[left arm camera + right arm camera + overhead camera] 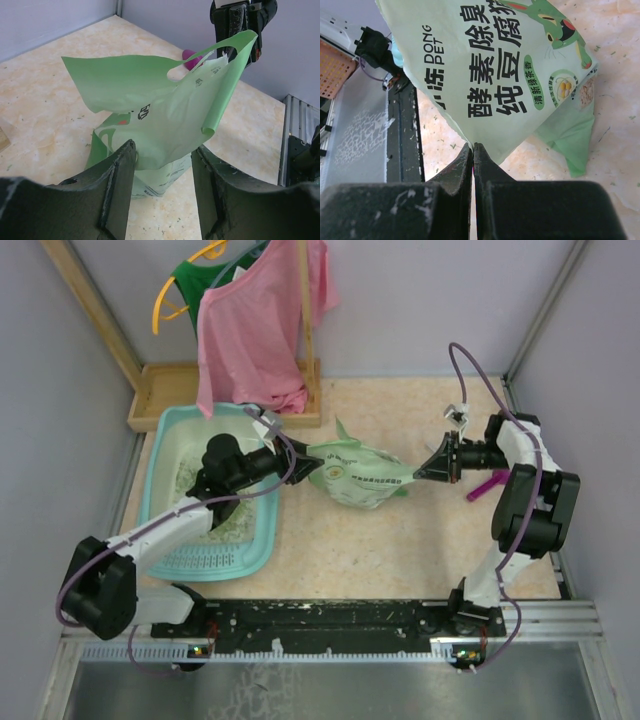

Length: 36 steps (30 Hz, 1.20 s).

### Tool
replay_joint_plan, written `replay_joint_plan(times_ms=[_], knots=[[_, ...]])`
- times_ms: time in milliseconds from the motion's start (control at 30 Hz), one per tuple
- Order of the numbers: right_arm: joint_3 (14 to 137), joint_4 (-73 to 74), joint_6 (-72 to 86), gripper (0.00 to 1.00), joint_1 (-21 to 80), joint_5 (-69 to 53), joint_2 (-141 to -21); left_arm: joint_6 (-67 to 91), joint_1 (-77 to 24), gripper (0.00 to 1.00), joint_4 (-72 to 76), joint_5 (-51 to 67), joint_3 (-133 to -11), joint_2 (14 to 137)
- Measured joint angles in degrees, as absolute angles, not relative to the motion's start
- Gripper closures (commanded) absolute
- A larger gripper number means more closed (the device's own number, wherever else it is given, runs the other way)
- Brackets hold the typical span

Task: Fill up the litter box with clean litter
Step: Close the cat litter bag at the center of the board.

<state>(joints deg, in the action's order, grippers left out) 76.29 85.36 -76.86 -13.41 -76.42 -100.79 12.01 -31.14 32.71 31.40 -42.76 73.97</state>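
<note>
The light-teal litter box (160, 445) lies at the left, with a thin scatter of green clean litter (230, 527) on its whitish base. A pale green printed bag (355, 476) hangs stretched between both arms over the floor. My right gripper (420, 473) is shut on the bag's right corner (485, 140), its jaws (473, 146) pressed together on the film. My left gripper (300, 462) is at the bag's left end beside the box. Its jaws (164, 150) stand apart with a loose fold of the bag (160, 110) hanging between them, touching neither finger.
A magenta scoop (487, 485) lies on the floor near the right arm. A wooden tray (160, 390) stands behind the litter box. A pink garment (255, 330) hangs over its front edge. A black rail (330, 618) runs along the near edge.
</note>
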Motion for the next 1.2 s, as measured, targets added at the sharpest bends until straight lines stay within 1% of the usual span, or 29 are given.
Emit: replay_joint_plan(times_ms=[100, 133, 200, 300, 400, 433, 633, 767, 867, 1133, 1200], knots=[[76.29, 85.38, -76.84, 1.00, -13.41, -76.53, -100.79, 12.64, -30.87, 0.56, 33.98, 32.40, -42.65, 74.70], [76.29, 85.38, -76.84, 1.00, -13.41, -76.53, -100.79, 12.86, -30.83, 0.60, 34.24, 32.60, -42.68, 74.94], [76.29, 85.41, -76.82, 1.00, -13.41, -76.53, -100.79, 13.32, -30.50, 0.74, 34.81, 32.95, -42.78, 75.57], [76.29, 85.52, -76.75, 1.00, -13.41, -76.40, -100.79, 15.16, -29.52, 0.85, 35.64, 34.30, -43.27, 76.82], [76.29, 85.49, -76.66, 1.00, -13.41, -76.40, -100.79, 18.31, -28.01, 0.98, 36.91, 38.04, -44.73, 79.31], [76.29, 85.38, -76.66, 1.00, -13.41, -76.40, -100.79, 19.33, -27.44, 1.00, 37.21, 39.53, -45.54, 80.34], [76.27, 85.06, -75.96, 1.00, -13.76, -76.31, -100.79, 26.72, -23.44, 1.00, 36.73, 48.95, -50.37, 85.41], [76.18, 85.21, -74.74, 1.00, -13.87, -76.69, -100.66, 31.81, -20.53, 1.00, 33.01, 56.47, -54.65, 88.75], [76.16, 85.25, -73.97, 1.00, -14.06, -76.77, -100.25, 31.03, -19.42, 1.00, 24.10, 59.37, -58.89, 89.52], [74.56, 85.08, -72.29, 1.00, -14.15, -76.66, -99.26, 19.75, -19.11, 1.00, -7.92, 60.18, -77.47, 94.61], [73.43, 85.25, -72.12, 1.00, -14.22, -77.01, -99.24, 18.04, -19.00, 1.00, -12.51, 60.23, -79.44, 95.37]])
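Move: Just off the left fingertips, between the open fingers, lies the litter bag's left mouth corner, some 1 cm ahead, 2 cm to the right and level. The bag's body stands about 9 cm to the right of the left hand, 5 cm back and 11 cm lower; the litter box's middle is roughly 24 cm to its left, 8 cm back and 18 cm below. From the right hand, which already pinches the opposite corner, that left corner is about 20 cm left, 5 cm ahead and 4 cm higher. Closing from half open to shut, the left fingers pinch the bag's left mouth corner as the hand eases forward, then carry it on forward and a little left, about 4 cm forward in all. The wrist rolls its top side forward by some 35 degrees and swings slightly clockwise. The right gripper keeps its pinch on the other corner, yielding only about 1 cm back, so the mouth is drawn out between the two. ##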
